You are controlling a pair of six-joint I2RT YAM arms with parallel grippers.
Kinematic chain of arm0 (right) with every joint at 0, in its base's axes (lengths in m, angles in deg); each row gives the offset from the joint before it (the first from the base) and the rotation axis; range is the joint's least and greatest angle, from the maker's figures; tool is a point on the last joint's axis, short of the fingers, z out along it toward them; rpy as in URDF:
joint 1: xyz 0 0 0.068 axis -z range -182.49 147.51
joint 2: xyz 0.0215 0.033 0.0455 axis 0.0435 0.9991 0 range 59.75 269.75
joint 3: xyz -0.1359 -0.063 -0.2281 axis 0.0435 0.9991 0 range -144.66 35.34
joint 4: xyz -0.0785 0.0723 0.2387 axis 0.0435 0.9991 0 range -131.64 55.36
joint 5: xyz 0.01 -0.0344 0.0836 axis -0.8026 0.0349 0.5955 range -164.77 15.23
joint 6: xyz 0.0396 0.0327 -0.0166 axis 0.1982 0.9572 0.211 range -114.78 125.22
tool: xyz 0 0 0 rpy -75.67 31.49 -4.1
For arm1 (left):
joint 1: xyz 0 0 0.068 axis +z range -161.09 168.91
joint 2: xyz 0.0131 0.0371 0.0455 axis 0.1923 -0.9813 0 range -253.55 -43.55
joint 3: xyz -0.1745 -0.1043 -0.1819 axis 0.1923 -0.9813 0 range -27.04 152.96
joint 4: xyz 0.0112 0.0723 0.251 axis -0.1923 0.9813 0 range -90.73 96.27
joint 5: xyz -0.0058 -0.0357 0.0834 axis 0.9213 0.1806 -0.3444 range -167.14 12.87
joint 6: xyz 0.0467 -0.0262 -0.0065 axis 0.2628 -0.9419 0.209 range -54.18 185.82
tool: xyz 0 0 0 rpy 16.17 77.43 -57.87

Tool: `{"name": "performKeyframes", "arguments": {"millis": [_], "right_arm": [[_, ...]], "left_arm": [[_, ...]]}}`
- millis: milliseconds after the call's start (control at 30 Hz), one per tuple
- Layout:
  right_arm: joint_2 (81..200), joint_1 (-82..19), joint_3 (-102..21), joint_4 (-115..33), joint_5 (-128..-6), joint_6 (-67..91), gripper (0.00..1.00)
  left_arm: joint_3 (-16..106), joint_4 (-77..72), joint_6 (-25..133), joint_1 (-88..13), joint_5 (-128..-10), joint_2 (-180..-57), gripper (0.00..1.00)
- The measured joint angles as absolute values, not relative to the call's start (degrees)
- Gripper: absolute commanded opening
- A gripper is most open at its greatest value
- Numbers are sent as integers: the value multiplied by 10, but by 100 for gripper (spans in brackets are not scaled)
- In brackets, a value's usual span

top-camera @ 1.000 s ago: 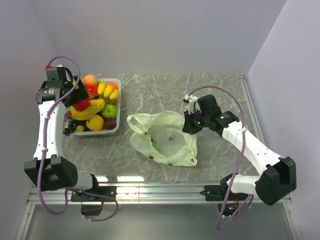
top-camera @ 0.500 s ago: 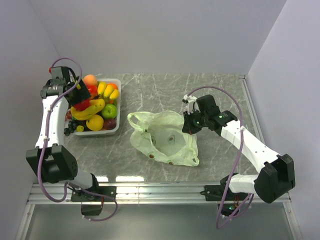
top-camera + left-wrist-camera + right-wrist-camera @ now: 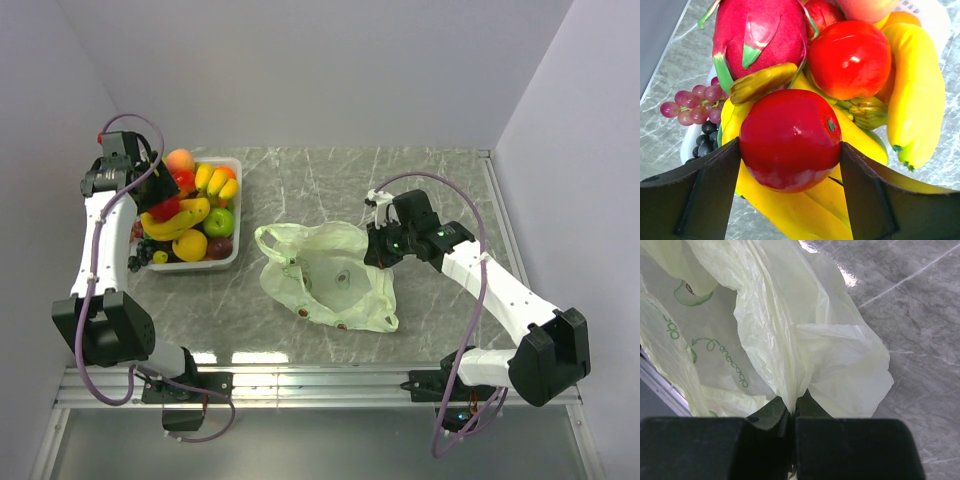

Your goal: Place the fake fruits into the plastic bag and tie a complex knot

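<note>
The fake fruits are heaped in a clear tray at the back left. My left gripper reaches into the heap, and its two dark fingers press both sides of a glossy red apple that rests on yellow bananas. Around the apple lie a pink dragonfruit, a second red fruit and purple grapes. The pale-green plastic bag lies open at mid-table. My right gripper is shut on its right edge, pinching a fold of film. No knot is in view.
A peach, a green apple and an orange fruit fill the tray, and dark grapes hang over its near left corner. White walls close in the table at the left, back and right.
My left gripper shifted slightly over the tray, then its jaws closed from wide open onto the red apple. The right arm and the bag have stayed still.
</note>
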State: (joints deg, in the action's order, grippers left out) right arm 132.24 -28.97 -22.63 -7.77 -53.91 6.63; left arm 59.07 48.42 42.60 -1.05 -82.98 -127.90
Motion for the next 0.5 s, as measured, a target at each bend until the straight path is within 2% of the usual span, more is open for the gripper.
{"name": "performKeyframes", "arguments": {"millis": [167,300,367,500], "right_arm": [[1322,-290,-226,-78,-539,67,0],[1322,-290,-226,-78,-539,67,0],[1323,-290,-226,-78,-538,67,0],[1323,-290,-226,-78,-537,67,0]], "left_arm": [[606,484,430,-11,-825,-1254,45],[642,482,444,-11,-813,-1227,42],[664,479,457,-18,-799,-1215,36],[699,457,500,-101,-769,-1195,29]]}}
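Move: With the big red fruit already gripped, the left hand has the plastic bag's mouth about 40 cm to its right, 14 cm nearer the base and 14 cm below. Round the held fruit in the tray, the bananas lie 4 cm right, 2 cm back and 6 cm below; a second red fruit is about 7 cm ahead and 5 cm right, 4 cm below. The right hand has the bag's mouth some 10 cm left, 3 cm back and 7 cm below. Straight up at first, quickening, then swinging right towards the bag while still climbing, the left hand carries the red fruit between its pads: roughly 14 cm up and 7 cm right in all. Its fingers tip up from the steep downward slant by some 20 degrees and swing clockwise. The right hand stays put, still pinching the bag's rim. ##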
